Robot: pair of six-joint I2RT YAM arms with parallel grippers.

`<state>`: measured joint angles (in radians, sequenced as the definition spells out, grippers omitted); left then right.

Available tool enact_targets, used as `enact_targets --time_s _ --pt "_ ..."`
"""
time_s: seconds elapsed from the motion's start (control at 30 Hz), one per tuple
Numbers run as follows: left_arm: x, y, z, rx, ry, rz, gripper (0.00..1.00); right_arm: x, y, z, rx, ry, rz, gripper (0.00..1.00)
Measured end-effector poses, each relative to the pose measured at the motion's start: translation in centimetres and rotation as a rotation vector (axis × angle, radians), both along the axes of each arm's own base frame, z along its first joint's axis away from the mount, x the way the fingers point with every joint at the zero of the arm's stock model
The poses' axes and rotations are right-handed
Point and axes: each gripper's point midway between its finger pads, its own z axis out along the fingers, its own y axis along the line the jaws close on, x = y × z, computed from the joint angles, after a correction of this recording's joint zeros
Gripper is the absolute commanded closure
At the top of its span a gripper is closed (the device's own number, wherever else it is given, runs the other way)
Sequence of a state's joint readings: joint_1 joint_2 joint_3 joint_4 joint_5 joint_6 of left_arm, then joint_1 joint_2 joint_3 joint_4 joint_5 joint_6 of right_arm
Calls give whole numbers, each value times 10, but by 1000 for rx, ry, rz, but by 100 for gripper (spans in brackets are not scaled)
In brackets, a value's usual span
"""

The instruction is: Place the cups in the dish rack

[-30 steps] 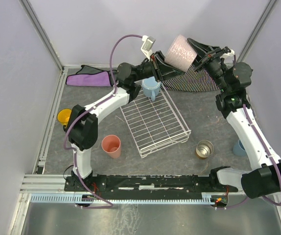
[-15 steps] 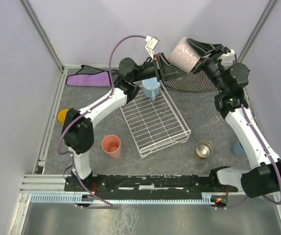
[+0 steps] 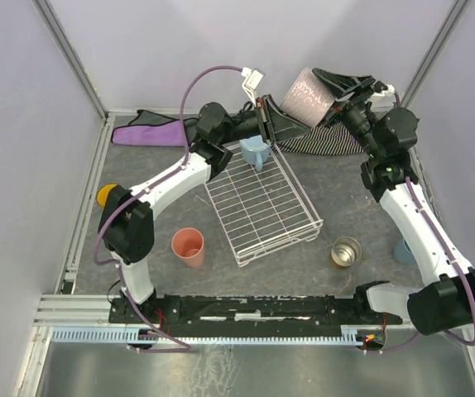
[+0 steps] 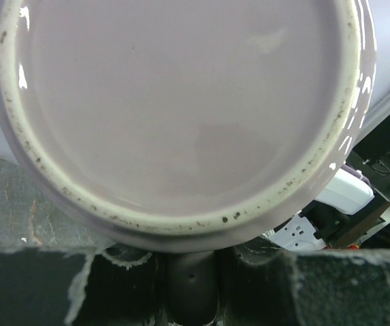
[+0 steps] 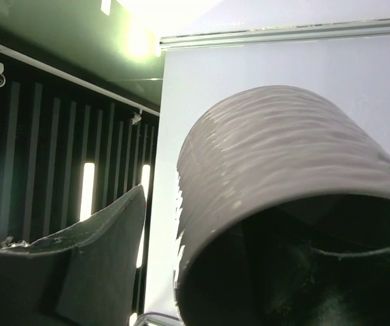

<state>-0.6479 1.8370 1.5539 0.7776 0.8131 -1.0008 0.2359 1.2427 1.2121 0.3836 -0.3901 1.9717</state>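
Note:
A pale pink mug (image 3: 308,93) hangs in the air at the back, above the striped cloth. My left gripper (image 3: 280,122) is shut on its handle, and the mug's underside (image 4: 181,102) fills the left wrist view above my fingers (image 4: 59,285). My right gripper (image 3: 337,87) stands open at the mug's mouth: one finger (image 5: 93,258) is clear of the ribbed wall (image 5: 270,156), the other lies in the dark opening. A light blue mug (image 3: 255,150) sits at the far end of the white wire dish rack (image 3: 262,207).
A salmon tumbler (image 3: 189,246) stands left of the rack. A metal cup (image 3: 346,251) and a blue tumbler (image 3: 403,248) are to its right, and a yellow mug (image 3: 107,196) is at the left edge. A purple cloth (image 3: 148,132) and a striped cloth (image 3: 328,139) lie at the back.
My right gripper has opened off the pink mug, which now stays in the left gripper. The left arm's elbow has swung a little to the left.

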Motion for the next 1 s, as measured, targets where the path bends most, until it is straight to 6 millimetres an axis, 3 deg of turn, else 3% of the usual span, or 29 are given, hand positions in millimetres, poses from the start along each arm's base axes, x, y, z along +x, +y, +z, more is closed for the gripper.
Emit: enact_targets --time_s 0.6,0.83,1.0 --pt "29 54 -12 13 26 140 97 -15 6 -27 -37 46 43 34" --pt "30 83 -22 91 37 236 97 -25 -3 -45 -85 65 37 34" --pt "32 106 -42 196 58 343 97 -23 -17 -55 -137 73 2 34"
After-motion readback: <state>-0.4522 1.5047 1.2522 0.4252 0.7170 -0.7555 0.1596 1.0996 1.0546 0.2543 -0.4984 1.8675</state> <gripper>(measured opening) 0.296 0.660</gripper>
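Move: The left hand holds the pink mug by its handle; the middle of the dish rack lies about 6 cm to its left, 1 cm back and some 37 cm below. In the rack, the blue cup stands about 10 cm ahead of this hand and 8 cm left, 34 cm below. The striped cloth is 19 cm ahead and 15 cm right, on the table. From the right hand, the rack's middle is roughly 12 cm left, 4 cm back and 45 cm below. Leftward goes the left hand, about 10 cm and a little forward, bringing the pink mug away from the right hand and in over the rack's far part towards the blue cup, dipping some 4 cm, mostly late, and turning about 20 degrees counter-clockwise with its handle grip kept. The right hand, fingers already open about the rim, sinks about 5 cm and eases back, staying open and clear of the mug at the end. ##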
